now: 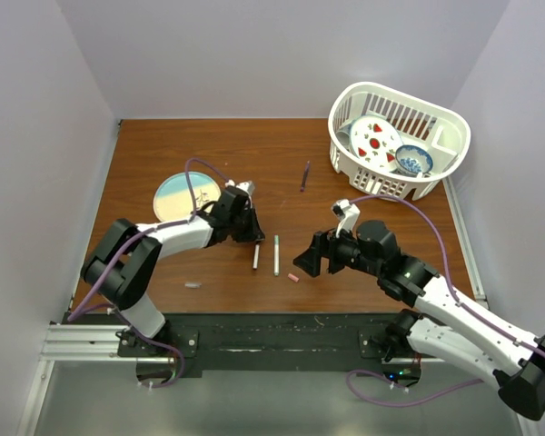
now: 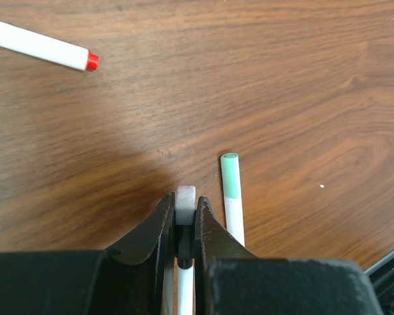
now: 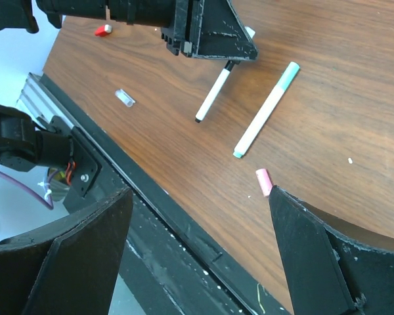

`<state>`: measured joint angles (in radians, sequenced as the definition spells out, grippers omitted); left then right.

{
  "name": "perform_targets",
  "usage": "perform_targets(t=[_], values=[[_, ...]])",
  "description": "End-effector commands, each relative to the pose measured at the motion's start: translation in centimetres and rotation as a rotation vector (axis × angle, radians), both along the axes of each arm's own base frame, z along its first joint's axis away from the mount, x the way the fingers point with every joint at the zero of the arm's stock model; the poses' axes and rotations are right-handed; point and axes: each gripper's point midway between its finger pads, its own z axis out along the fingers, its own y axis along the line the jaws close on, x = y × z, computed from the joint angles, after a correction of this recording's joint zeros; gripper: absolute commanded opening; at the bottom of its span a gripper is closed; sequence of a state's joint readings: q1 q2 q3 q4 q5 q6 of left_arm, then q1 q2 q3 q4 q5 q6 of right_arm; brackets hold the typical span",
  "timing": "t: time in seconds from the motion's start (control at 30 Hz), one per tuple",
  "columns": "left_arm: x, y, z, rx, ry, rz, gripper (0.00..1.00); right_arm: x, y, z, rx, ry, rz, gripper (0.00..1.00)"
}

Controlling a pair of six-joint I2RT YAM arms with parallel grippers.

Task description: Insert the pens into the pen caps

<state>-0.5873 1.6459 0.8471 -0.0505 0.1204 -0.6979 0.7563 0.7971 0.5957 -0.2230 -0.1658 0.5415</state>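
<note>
My left gripper (image 1: 251, 233) (image 2: 184, 199) is shut on the black front end of a white pen (image 1: 256, 257) (image 3: 213, 96), whose back end points toward the near edge. Just right of it a white pen with a teal cap (image 1: 276, 255) (image 2: 232, 193) (image 3: 266, 110) lies on the table. A pink pen cap (image 1: 293, 277) (image 3: 264, 182) lies beside the inner finger of my right gripper (image 1: 308, 258) (image 3: 200, 197), which stands wide open and empty. A red-tipped white pen (image 2: 43, 47) lies farther off. A dark purple pen (image 1: 305, 175) rests mid-table. A clear cap (image 1: 193, 285) (image 3: 125, 98) lies near the front left.
A round blue plate (image 1: 174, 202) lies behind the left arm. A white basket (image 1: 440, 168) holding dishes stands at the back right. The table's black front rail (image 3: 184, 230) runs under the right gripper.
</note>
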Motion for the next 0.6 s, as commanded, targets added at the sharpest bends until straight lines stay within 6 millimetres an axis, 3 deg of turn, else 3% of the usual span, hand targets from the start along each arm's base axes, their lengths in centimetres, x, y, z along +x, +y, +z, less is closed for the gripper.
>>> perform_targets(t=[0.0, 0.1, 0.27, 0.3, 0.5, 0.53, 0.57], values=[[1.0, -0.9, 0.3, -0.004, -0.021, 0.012, 0.18, 0.7, 0.0, 1.6, 0.001, -0.041, -0.011, 0.88], [0.8, -0.7, 0.3, 0.005, -0.02, 0.014, 0.35, 0.7, 0.1, 1.5, 0.02, -0.038, -0.019, 0.89], [0.9, -1.0, 1.3, -0.021, -0.03, 0.003, 0.51, 0.5, 0.6, 1.9, 0.046, -0.019, -0.002, 0.89], [1.0, -1.0, 1.8, -0.026, -0.038, 0.003, 0.59, 0.6, 0.5, 1.9, 0.039, -0.01, -0.013, 0.88], [2.5, -2.5, 5.3, -0.062, -0.111, -0.071, 0.69, 0.8, 0.3, 2.3, 0.035, -0.002, -0.04, 0.88], [3.5, -3.2, 6.7, -0.063, -0.156, -0.104, 0.7, 0.8, 0.3, 2.4, 0.04, -0.004, -0.037, 0.88], [4.0, -3.4, 6.4, -0.046, -0.154, -0.114, 0.7, 0.7, 0.3, 2.6, 0.046, -0.009, -0.034, 0.88]])
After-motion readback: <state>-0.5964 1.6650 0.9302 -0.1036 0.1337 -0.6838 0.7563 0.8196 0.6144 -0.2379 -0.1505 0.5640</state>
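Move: The left hand holds the black-capped pen by its cap; the pen's middle lies about 4 cm back from this hand and 2 cm below, just over the table spot it is going to. The green pen lies 5 cm to the hand's right and 5 cm back, and the pink cap 10 cm right and 11 cm back, both about 3 cm below. From the idle right hand, the black-capped pen is some 15 cm left, 6 cm ahead and 16 cm below. Down about 1 cm, easing slightly back, the left hand lowers the black-capped pen onto the wood while its nearly shut fingers begin to open. They spread to roughly two-thirds and let go of the cap; the hand then lifts some 2.5 cm, drifting forward and a little right, its attitude almost unchanged. ##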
